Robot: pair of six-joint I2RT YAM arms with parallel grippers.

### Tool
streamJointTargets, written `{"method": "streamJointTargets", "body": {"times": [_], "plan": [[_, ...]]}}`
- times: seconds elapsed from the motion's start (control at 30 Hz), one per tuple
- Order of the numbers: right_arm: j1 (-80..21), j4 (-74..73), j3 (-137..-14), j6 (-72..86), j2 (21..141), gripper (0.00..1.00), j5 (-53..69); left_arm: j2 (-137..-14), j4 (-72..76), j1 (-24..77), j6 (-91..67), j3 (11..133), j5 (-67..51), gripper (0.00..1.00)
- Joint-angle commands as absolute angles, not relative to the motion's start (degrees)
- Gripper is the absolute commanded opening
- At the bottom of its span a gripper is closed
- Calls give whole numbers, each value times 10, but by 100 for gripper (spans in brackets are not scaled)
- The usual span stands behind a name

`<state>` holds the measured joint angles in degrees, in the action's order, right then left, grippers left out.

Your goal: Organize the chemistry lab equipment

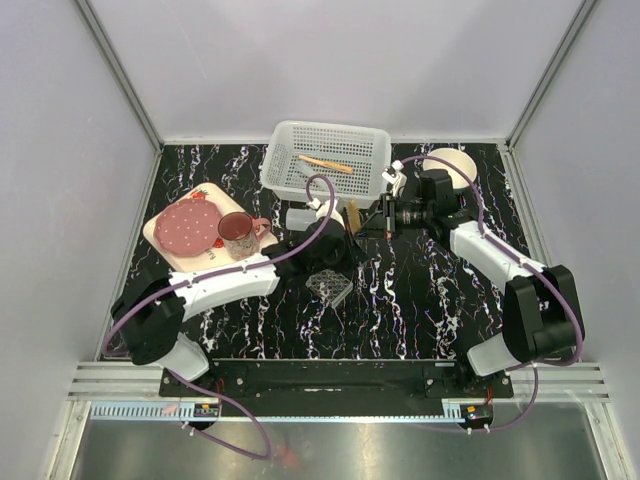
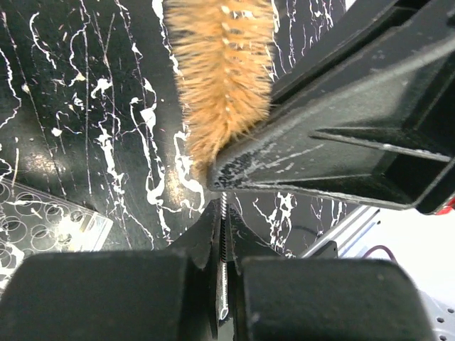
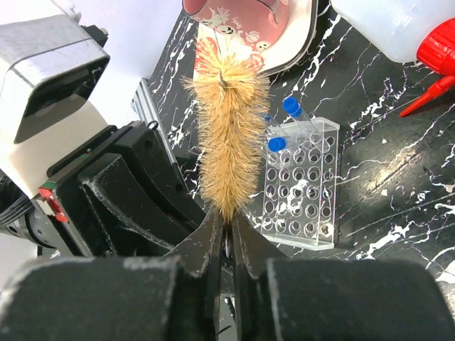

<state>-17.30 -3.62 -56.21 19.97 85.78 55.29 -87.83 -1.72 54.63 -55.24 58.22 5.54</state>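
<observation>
A brush with tan bristles and a twisted wire stem hangs above the table between both grippers. My left gripper is shut on the wire stem below the bristles. My right gripper is closed on the same stem at the base of the bristles; one of its fingers crosses the left wrist view. The clear tube rack lies below with three blue-capped tubes in it. The translucent red-capped bottle lies nearby.
A white mesh basket at the back holds a wooden stick. A white bowl stands at the back right. A pink mug and plate sit on a tray at the left. The rack lies under the left arm.
</observation>
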Motion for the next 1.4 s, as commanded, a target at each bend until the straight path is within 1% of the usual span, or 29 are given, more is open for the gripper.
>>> {"method": "streamJointTargets", "body": {"times": [0.0, 0.03, 0.13, 0.17, 0.23, 0.27, 0.3, 0.43, 0.5, 0.57, 0.7, 0.8, 0.87, 0.93, 0.97, 1.03, 1.07, 1.13, 1.17, 1.2, 1.37], "plan": [[-167, -12, -559, 186, 825, 17, 563, -865, -31, 540, -530, 605, 64, 0], [-168, -15, -556, 179, 817, 33, 560, -860, -27, 539, -527, 600, 60, 0], [-163, -32, -550, 129, 796, 59, 567, -836, -4, 520, -525, 572, 29, 0], [-159, -47, -549, 94, 788, 71, 576, -830, -2, 506, -526, 557, 19, 0], [-148, -68, -553, 60, 769, 84, 586, -812, 19, 477, -525, 543, -16, 0], [-140, -76, -552, 39, 763, 96, 590, -808, 22, 466, -519, 538, -30, 0], [-119, -79, -550, 33, 752, 100, 591, -805, 25, 455, -515, 534, -58, 0], [-61, -83, -542, 18, 737, 100, 599, -807, 13, 372, -502, 550, -119, 0], [-35, -85, -535, 8, 731, 100, 598, -816, 2, 345, -500, 578, -144, 0], [-25, -88, -521, -18, 727, 100, 588, -846, -34, 309, -505, 625, -152, 0], [-5, -86, -489, -47, 712, 100, 579, -920, -50, 263, -535, 714, -171, 0], [-3, -78, -472, -52, 702, 100, 591, -1006, -50, 237, -574, 792, -183, 0], [17, -73, -467, -54, 699, 100, 602, -1044, -49, 222, -607, 850, -187, 3], [21, -73, -464, -60, 696, 100, 609, -1103, -44, 207, -636, 891, -208, 9], [26, -71, -462, -61, 695, 100, 612, -1122, -18, 200, -645, 923, -218, 20], [32, -69, -457, -65, 693, 100, 617, -1171, 31, 186, -671, 941, -257, 31], [34, -69, -456, -66, 692, 100, 620, -1184, 59, 183, -701, 957, -269, 44], [42, -70, -455, -69, 687, 100, 625, -1215, 64, 177, -709, 982, -279, 53], [44, -72, -456, -69, 686, 100, 626, -1220, 47, 177, -699, 1008, -280, 55], [47, -73, -456, -70, 685, 100, 628, -1220, 38, 177, -687, 1019, -278, 60], [50, -77, -461, -75, 682, 100, 636, -1188, -23, 172, -597, 1048, -258, 64]]}}
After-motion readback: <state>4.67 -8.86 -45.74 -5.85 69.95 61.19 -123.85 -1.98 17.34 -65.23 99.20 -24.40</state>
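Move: The white basket's middle lies about 25 cm ahead of the left gripper, 8 cm to its left and 11 cm below; from the right gripper it is some 19 cm ahead, 9 cm left and 14 cm below. The wooden sticks lie in it, near its middle. From the left gripper, the squeeze bottle is about 8 cm ahead and 10 cm left, the tube rack 7 cm back and 7 cm left, both some 13 cm below. Keep the left fingers shut on the brush's wire while the right gripper opens wide, frees the brush and draws about 12 cm to the right, rolling some 20 degrees. Swing the left gripper left, then well forward (nearly 30 cm in all), rising slightly to come over the basket, then sink a few centimetres and open to let go of the brush. ##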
